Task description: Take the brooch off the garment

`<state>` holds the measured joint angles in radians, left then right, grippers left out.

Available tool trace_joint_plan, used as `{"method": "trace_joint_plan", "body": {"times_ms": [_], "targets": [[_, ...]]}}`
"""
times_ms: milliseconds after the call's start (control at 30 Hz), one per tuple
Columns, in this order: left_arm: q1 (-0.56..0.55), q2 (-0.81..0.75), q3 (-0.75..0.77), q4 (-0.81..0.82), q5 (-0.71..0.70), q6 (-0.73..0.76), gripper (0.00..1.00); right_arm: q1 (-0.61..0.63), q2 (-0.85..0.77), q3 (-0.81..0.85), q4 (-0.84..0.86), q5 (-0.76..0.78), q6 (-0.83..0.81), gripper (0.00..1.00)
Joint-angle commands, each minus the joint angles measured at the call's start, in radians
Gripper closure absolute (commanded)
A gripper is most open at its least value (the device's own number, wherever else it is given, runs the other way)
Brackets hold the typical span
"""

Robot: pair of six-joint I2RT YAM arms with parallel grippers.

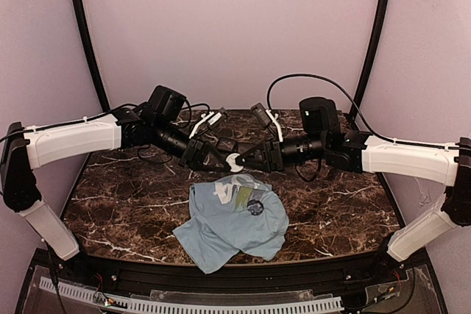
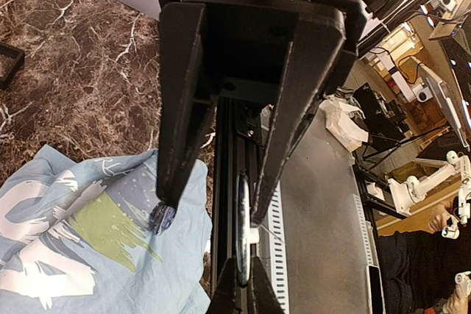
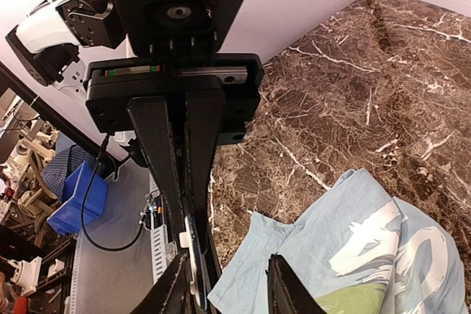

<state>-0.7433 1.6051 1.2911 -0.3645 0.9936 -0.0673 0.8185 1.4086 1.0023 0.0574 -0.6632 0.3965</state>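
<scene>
A light blue printed shirt (image 1: 221, 229) lies crumpled on the marble table (image 1: 125, 196). Above it the two arms meet tip to tip. My right gripper is shut on the rim of the brooch (image 2: 243, 211), a dark disc seen edge-on with a white clasp on its back (image 1: 234, 161). My left gripper stands open around the same disc, which sits close against one of its fingers (image 3: 176, 281). Another dark round badge (image 1: 255, 207) rests on the shirt's print below.
A small square black tray (image 2: 7, 60) sits on the marble behind the shirt. Loose cables (image 1: 213, 119) lie at the back of the table. A black rail (image 1: 235, 273) runs along the near edge, and dark poles rise at both back corners.
</scene>
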Motion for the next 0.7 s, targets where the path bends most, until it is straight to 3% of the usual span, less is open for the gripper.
{"method": "trace_joint_plan", "body": {"times_ms": [0, 400, 667], "targets": [[0.022, 0.002, -0.006, 0.036, 0.051, -0.022, 0.99, 0.007, -0.043, -0.004, -0.016, 0.028, -0.015, 0.61], [0.030, 0.009, -0.006, 0.046, 0.070, -0.044, 0.99, 0.029, -0.056, -0.009, -0.066, 0.066, -0.043, 0.38], [0.030, 0.012, -0.004, 0.047, 0.075, -0.043, 0.99, 0.051, -0.023, 0.017, -0.076, 0.080, -0.055, 0.41]]}}
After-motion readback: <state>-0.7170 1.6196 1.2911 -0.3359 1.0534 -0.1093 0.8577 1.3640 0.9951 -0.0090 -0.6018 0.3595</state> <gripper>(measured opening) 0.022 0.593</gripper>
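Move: The round brooch is edge-on in the left hand's closed fingertips, roughly 1 cm to the right of the left hand and level with it in depth. From the right hand, already partly open, the brooch is about 2 cm to the left and 1 cm back, at nearly the same height. The garment's middle lies some 8 cm back from the right hand, 2 cm to its left and 22 cm below. The brooch stays pinched in the left fingertips, which hold nearly still, while the right hand's fingers spread from about a third open to well over half. The right hand first lifts about 1.5 cm, then sinks again to its starting height while drawing back a little over 1 cm, so its open fingertips end clear of the brooch, slightly behind it. ##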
